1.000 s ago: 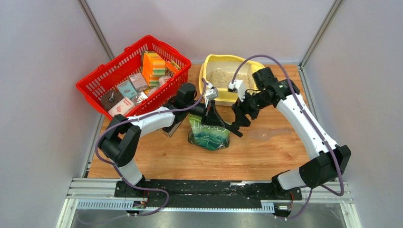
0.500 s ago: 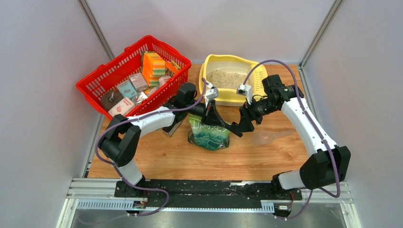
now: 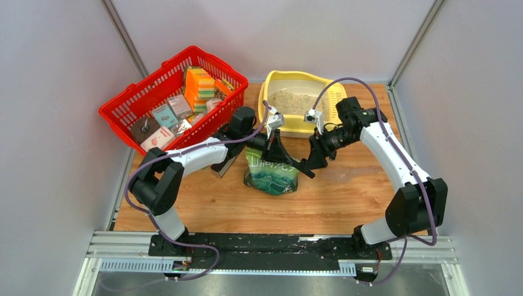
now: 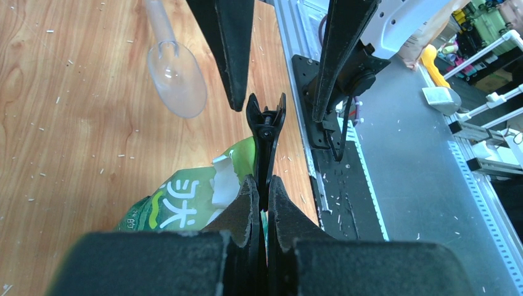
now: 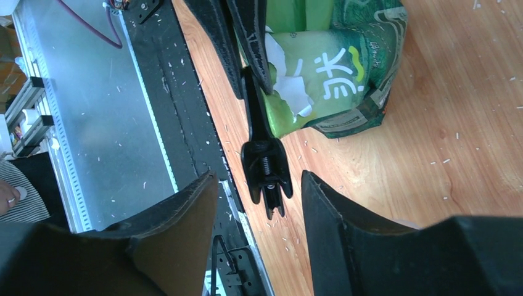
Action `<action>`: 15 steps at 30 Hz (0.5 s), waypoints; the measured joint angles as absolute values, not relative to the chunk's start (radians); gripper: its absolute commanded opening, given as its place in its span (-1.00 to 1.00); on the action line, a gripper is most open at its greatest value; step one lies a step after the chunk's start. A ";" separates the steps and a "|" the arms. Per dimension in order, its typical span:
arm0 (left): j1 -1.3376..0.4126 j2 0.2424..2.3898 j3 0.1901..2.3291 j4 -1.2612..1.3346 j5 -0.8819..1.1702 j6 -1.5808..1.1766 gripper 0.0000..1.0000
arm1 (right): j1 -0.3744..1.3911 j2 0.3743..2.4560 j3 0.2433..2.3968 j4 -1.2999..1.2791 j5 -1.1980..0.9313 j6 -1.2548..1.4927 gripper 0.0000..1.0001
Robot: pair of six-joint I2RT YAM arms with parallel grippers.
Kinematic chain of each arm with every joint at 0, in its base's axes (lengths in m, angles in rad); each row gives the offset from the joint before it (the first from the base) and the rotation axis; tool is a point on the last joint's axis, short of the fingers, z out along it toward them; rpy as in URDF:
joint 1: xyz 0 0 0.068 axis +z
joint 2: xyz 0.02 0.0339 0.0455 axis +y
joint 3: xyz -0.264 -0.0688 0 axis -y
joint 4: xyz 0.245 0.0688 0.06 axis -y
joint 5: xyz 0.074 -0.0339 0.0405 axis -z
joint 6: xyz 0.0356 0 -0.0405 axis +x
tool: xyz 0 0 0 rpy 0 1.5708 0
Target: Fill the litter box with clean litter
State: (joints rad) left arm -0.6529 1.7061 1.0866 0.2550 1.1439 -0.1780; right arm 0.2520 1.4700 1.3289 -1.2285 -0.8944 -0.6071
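The pale yellow litter box stands at the back of the table with beige clean litter in its basin. In front of it a green printed bag stands upright, torn open at the top. A long black clip sticks out from the bag top. My left gripper is shut on this clip's near end, above the bag. Around the clip's spring end my right gripper is open, one finger on each side, with gaps.
A red mesh basket full of boxes and sponges fills the back left. A clear plastic scoop lies on the wood to the right of the bag. Loose granules are scattered on the table and the black base rail.
My right wrist has swung and turned, bringing its fingers either side of the clip's free end. Its jaws widened, then narrowed. The left arm and bag have not moved.
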 measured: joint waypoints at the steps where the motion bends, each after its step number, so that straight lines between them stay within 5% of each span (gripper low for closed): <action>1: -0.653 1.707 1.087 0.255 1.145 -0.178 -1.00 | 0.255 1.470 1.329 -1.229 -0.898 -0.607 0.02; 7: -0.653 1.710 1.089 0.254 1.151 -0.180 -0.97 | 0.270 1.481 1.329 -1.222 -0.907 -0.611 -0.22; 11: -0.653 1.712 1.092 0.250 1.151 -0.181 -0.72 | 0.271 1.493 1.329 -1.214 -0.906 -0.622 -0.83; 12: -0.653 1.713 1.093 0.249 1.151 -0.181 -0.50 | 0.271 1.493 1.329 -1.216 -0.907 -0.628 -0.92; 15: -0.650 1.718 1.101 0.233 1.147 -0.176 -0.23 | 0.272 1.493 1.332 -1.224 -0.904 -0.640 -1.00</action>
State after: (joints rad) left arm -0.6498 1.7180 1.1011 0.2329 1.1469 -0.1764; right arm 0.2718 1.4925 1.3323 -1.2236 -0.9035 -0.6403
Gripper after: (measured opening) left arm 0.267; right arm 0.079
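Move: The black clip, still pinched by its jaws in the left fingers, has its handles inside the right hand's open fingers, its middle about 2 cm left and 2 cm below. From the left hand its middle is some 3 cm right and 1 cm below. The litter bag stands about 10 cm left of the right hand, 2 cm back and 11 cm below; the litter box is 19 cm ahead of it, level sideways, 15 cm down. Right fingers close on the clip's handles, easing about 0.5 cm left; then left fingers open slightly, nearly in place. ##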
